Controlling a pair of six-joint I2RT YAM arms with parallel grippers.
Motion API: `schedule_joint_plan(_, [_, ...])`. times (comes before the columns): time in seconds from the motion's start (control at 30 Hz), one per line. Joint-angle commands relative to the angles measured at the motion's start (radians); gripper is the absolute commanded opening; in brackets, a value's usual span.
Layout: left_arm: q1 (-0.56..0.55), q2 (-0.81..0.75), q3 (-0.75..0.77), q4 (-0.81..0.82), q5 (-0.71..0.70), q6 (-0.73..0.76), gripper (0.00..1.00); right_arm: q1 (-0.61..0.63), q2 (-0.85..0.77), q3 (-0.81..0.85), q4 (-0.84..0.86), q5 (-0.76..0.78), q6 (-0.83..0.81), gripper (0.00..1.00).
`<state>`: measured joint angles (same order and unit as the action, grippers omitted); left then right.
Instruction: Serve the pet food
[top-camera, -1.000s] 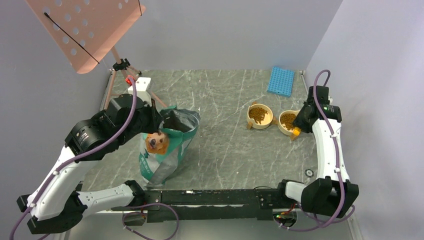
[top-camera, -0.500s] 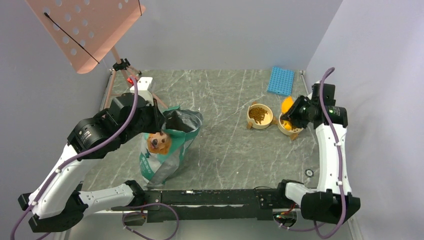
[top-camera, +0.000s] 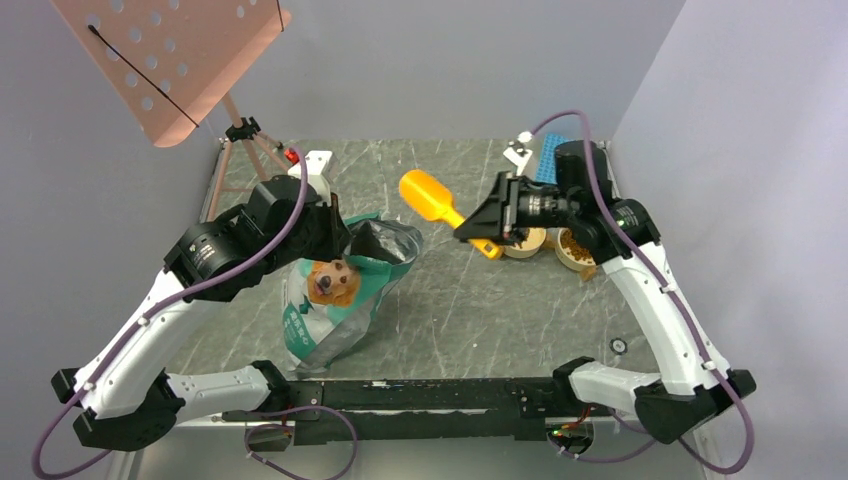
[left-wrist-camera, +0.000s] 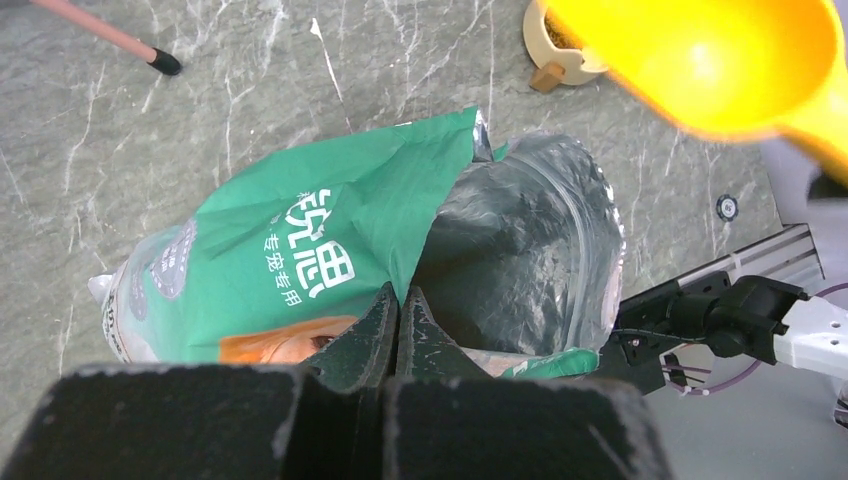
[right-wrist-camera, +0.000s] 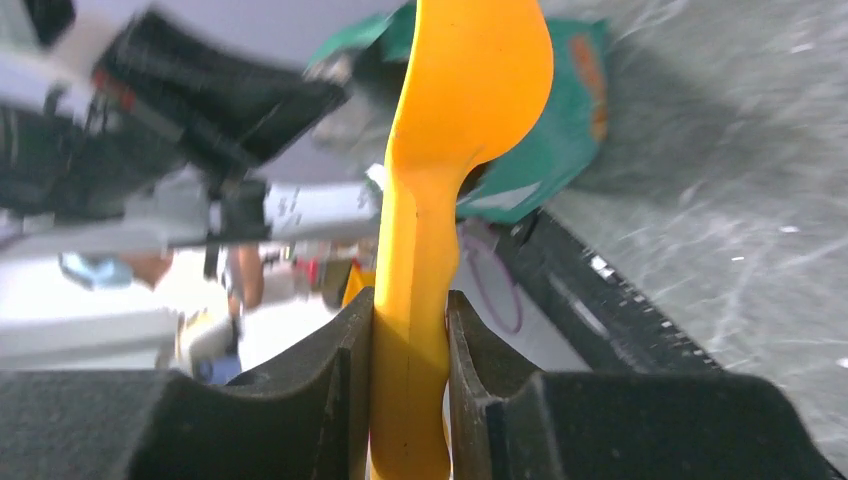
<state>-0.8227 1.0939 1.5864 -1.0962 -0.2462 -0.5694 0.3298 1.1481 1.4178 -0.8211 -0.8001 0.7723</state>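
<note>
A green and silver bag (top-camera: 335, 300) with a dog picture stands left of centre, its mouth (left-wrist-camera: 520, 240) gaping. My left gripper (top-camera: 335, 232) is shut on the bag's rim (left-wrist-camera: 398, 300). My right gripper (top-camera: 480, 238) is shut on the handle of an orange scoop (top-camera: 425, 195), held in the air between the bag and the bowls, its bowl end (right-wrist-camera: 470, 90) pointing at the bag (right-wrist-camera: 545, 150). I cannot tell whether the scoop (left-wrist-camera: 720, 60) holds anything. Pet food (top-camera: 577, 243) lies as brown kibble in the right bowl (top-camera: 570, 262). The left bowl (top-camera: 527, 246) is mostly hidden behind the right wrist.
A pink perforated board (top-camera: 180, 60) on a tripod (top-camera: 245, 135) overhangs the back left corner. A blue rack (top-camera: 560, 160) lies at the back right, partly behind the right arm. Walls close in the back and both sides. A black rail (top-camera: 420, 395) runs along the near edge.
The right arm lifted the scoop from the right bowl and swung it left, out over the table toward the bag. The left gripper and the bag's top shifted a little to the right.
</note>
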Motion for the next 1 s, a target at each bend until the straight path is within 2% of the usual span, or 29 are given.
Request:
schedule_joint_plan(0.0, [-0.001,-0.004,0.015,-0.016,0.001,0.012,0.0,0.177,0.007,0.104,0.006,-0.047,0.045,0.0])
schedule_joint_plan(0.13, [0.0,-0.011,0.002,-0.014,-0.007,0.011,0.0,0.272,0.029,0.163,-0.11,-0.013,0.014,0.0])
schedule_joint_plan(0.27, [0.0,-0.02,-0.003,-0.008,-0.021,0.013,0.0,0.286,0.046,0.185,-0.227,0.0,-0.025,0.0])
schedule_joint_plan(0.53, [0.0,-0.013,-0.006,0.023,0.025,0.033,0.0,0.346,0.144,0.196,-0.278,0.012,-0.04,0.0])
schedule_joint_plan(0.8, [0.0,-0.029,-0.019,0.048,0.058,0.033,0.0,0.338,0.311,0.252,-0.135,0.052,0.026,0.02])
schedule_joint_plan(0.97, [0.0,-0.04,-0.031,0.045,0.067,0.022,0.0,0.302,0.314,0.192,0.032,0.04,0.117,0.02])
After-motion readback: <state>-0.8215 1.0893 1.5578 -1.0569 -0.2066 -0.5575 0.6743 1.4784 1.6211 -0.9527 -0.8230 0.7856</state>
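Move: The opened mouth of the food bag lies some 18 cm to the left of the right hand with the yellow scoop, about 4 cm back and 7 cm lower. The left gripper on the bag's rim is 27 cm left, 3 cm back and 3 cm lower. The near food bowl stands about 14 cm ahead, 11 cm right and 26 cm below. From the left hand the mouth is about 9 cm right, level ahead, 4 cm lower. Leftward and back, rising slightly, the right hand swings the gripped scoop in from the bowls' side, then reverses to go forward and down while still heading left, ending about 10 cm left of its start. The wrist turns roughly 20 degrees counter-clockwise, leading the scoop's bowl into the bag mouth; the left gripper keeps its pinch on the rim, almost still. ##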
